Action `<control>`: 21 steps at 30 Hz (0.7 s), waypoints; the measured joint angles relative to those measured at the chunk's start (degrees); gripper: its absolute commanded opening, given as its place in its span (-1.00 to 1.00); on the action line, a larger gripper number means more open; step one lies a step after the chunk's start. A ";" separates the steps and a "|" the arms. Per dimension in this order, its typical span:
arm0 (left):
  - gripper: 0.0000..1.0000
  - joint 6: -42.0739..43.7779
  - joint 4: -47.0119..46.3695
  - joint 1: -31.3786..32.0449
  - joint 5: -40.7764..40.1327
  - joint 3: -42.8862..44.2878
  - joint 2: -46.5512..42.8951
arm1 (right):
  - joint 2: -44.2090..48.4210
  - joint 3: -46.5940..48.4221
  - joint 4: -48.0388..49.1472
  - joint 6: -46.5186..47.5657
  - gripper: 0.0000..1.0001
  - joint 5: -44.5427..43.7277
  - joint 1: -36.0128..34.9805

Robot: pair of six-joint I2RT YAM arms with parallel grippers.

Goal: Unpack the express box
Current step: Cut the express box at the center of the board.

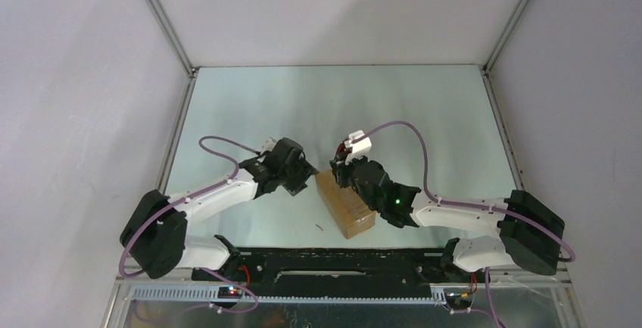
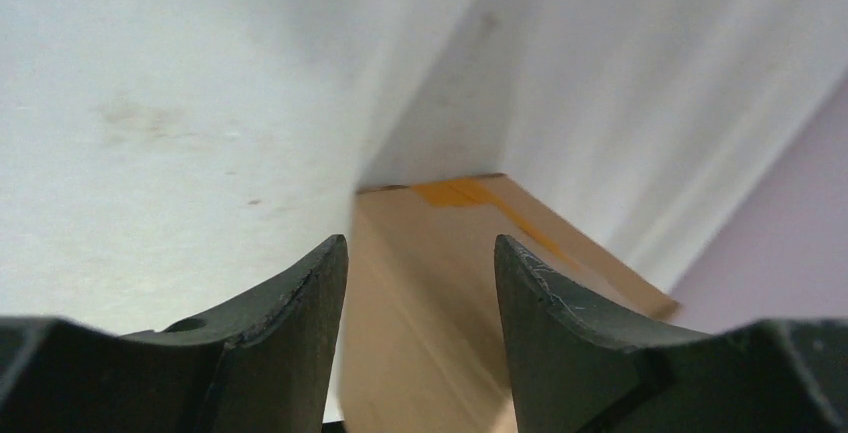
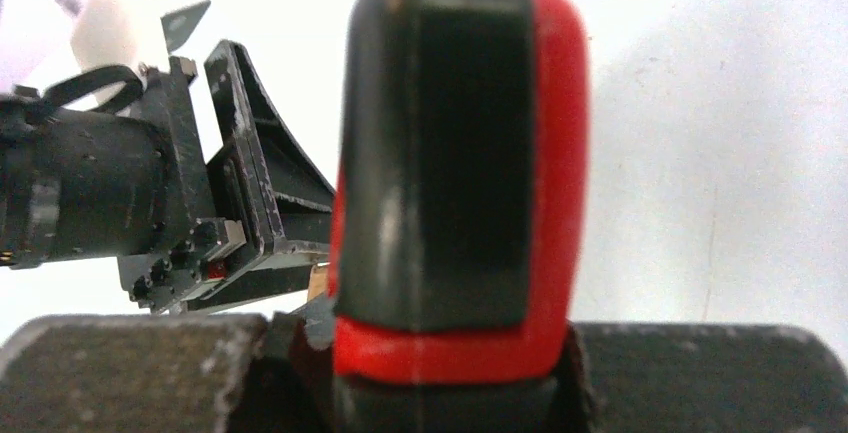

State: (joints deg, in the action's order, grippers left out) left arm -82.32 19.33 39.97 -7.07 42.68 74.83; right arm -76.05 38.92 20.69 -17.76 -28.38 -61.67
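The express box (image 1: 347, 205), a small brown carton, lies on the table between the two arms. In the left wrist view the express box (image 2: 430, 293) fills the space just ahead of the fingers, with an orange strip (image 2: 458, 193) at its far end. My left gripper (image 1: 304, 177) stands open at the box's far left corner, its fingers (image 2: 300, 323) apart. My right gripper (image 1: 350, 171) hovers over the box's far end, shut on a red-and-black utility knife (image 3: 455, 173) that stands upright between its jaws. The knife's tip is hidden.
Pale walls and metal frame rails (image 1: 172, 127) enclose the greenish table (image 1: 333, 108). A small dark speck (image 1: 319, 227) lies near the box's left side. The left arm's wrist (image 3: 150, 203) shows close by in the right wrist view.
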 measured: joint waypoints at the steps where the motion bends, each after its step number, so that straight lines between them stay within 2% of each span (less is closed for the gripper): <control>1: 0.21 0.09 1.44 -0.04 -0.39 -0.11 0.24 | 0.26 -0.79 0.98 -0.68 -1.00 -0.17 -0.35; 9: 0.73 4.66 7.30 -1.09 -1.09 -0.15 -2.38 | 0.04 -2.73 5.95 0.46 -1.00 0.39 0.48; 16: 0.80 12.41 6.21 -6.01 2.73 -0.13 -12.63 | -5.68 -0.02 11.23 4.66 -1.00 7.34 5.35; 21: 0.79 16.52 0.63 -8.26 9.27 -0.20 -13.29 | -10.99 4.66 12.04 6.19 -1.00 13.09 8.63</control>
State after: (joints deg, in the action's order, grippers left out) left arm -65.80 19.97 31.70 2.20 42.48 61.54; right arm -87.05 43.57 32.73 -11.57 -15.29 -53.04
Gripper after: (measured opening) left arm 0.898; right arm 0.258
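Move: The express box lies skewed on the table, its middle about 5 cm back, 2 cm to the right of and 12 cm below the right hand, which still grips the cutter at its fingers. From the left hand, the box's middle is roughly 11 cm to the right, 5 cm back and 4 cm lower. The cutter is about 9 cm to that hand's right, level with it fore and aft, and some 7 cm higher. The box is carried along by the cutter as the right hand, after a brief hover, sweeps about 5 cm forward and half as far left at an even height, its grip unchanged. The left hand, beside the box's far-left corner, first dips back and left, then spreads its fingers wider and lifts to end 6–7 cm up and a little left, fingertips tilting up and turning slightly clockwise. ##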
